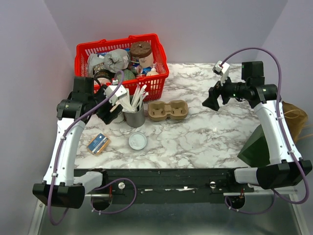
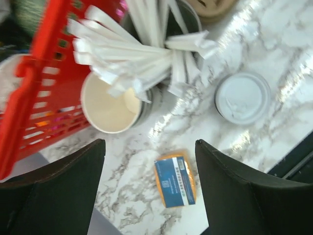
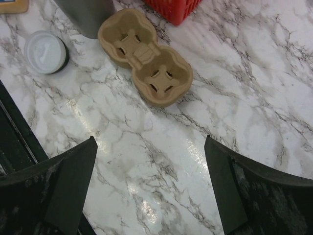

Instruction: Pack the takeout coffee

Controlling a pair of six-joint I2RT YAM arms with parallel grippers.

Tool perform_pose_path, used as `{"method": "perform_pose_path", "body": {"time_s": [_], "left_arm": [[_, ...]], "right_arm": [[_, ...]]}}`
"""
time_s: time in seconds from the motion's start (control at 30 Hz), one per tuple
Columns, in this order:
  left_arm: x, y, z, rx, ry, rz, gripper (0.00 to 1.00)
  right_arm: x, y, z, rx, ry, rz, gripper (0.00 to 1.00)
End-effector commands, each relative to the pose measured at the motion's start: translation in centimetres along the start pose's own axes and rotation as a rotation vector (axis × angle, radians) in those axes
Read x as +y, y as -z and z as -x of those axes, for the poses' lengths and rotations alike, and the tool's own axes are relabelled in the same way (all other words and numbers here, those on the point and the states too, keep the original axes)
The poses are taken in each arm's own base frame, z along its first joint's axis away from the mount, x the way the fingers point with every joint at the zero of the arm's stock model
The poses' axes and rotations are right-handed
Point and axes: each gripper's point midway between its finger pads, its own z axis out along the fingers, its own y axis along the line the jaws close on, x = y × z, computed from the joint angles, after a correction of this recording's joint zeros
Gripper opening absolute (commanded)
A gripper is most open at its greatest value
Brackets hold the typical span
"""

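Note:
No lidded takeout coffee shows in any view. A lidless paper cup point(image 2: 108, 103), cream inside, stands against the red basket point(image 2: 34, 98). A loose white lid point(image 1: 137, 141) lies flat near the table's front. A brown two-cup cardboard carrier point(image 1: 168, 110) sits mid-table. My left gripper point(image 1: 106, 113) hovers open over the marble just in front of the lidless cup, with nothing between its fingers point(image 2: 73, 181). My right gripper point(image 1: 211, 102) hangs open and empty over bare marble to the right of the carrier point(image 3: 144, 56).
The red basket point(image 1: 117, 41) at the back left holds assorted items. A grey tin of wrapped straws point(image 1: 134, 117) stands beside the carrier. An orange-and-blue packet point(image 1: 98, 144) lies front left. A paper bag, dark green outside point(image 1: 257, 147) and brown inside, stands at the right edge.

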Motion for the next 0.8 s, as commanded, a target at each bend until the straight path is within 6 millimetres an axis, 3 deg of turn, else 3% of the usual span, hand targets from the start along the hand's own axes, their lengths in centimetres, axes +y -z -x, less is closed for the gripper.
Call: {"method": "perform_pose_path", "body": {"time_s": [0.0,0.1,0.17,0.43,0.6,0.77], "left_arm": [[-3.3,-1.4,-1.9,0.02,-0.028,-0.172,0.77],[-2.5,-2.5,-1.8,0.028,-0.04,-0.186,0.64],[-2.0,-3.0,-2.2,0.056,-0.055,-0.197,0.62],[0.1,-2.9,-2.9,0.089,-0.178,-0.221,0.64],[2.7,-3.6,-3.6,0.113,-0.146,-0.232,0.62],[3.5,-4.7,-3.4,0.079,-0.181,-0.255,0.59]], "right_arm": [[1.0,-0.3,0.2,-0.013,-0.003,0.053,1.0],[1.2,0.0,0.2,-0.018,0.003,0.047,1.0],[1.2,0.0,-0.2,-0.01,0.002,0.041,1.0],[1.9,0.3,-1.0,-0.003,-0.002,0.038,1.0],[1.9,0.4,-1.5,0.003,-0.001,0.028,1.0],[1.9,0.2,-1.6,0.0,-0.005,0.03,1.0]]}}
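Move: The stacked paper cups stand about 10 cm ahead of the open left hand, some 2 cm to its left and 14 cm down, against the red basket. The straw holder is roughly 10 cm ahead and 7 cm right; on the table, the white lid lies level with the hand, 9 cm right, and the orange-blue packet some 3 cm back and 10 cm left. From the right hand the cups are about 45 cm left and 8 cm ahead. The paper cups are what the left hand closes in on: it sinks about 5 cm, easing slightly back, then swings forward and left by 4 to 5 cm towards their rim at nearly steady height. On the way the fingers tip steeper and turn roughly 10 degrees clockwise, and the gap narrows to a bit over half open, with nothing gripped. The right hand, wide open, drifts 2 cm back and slightly down. ##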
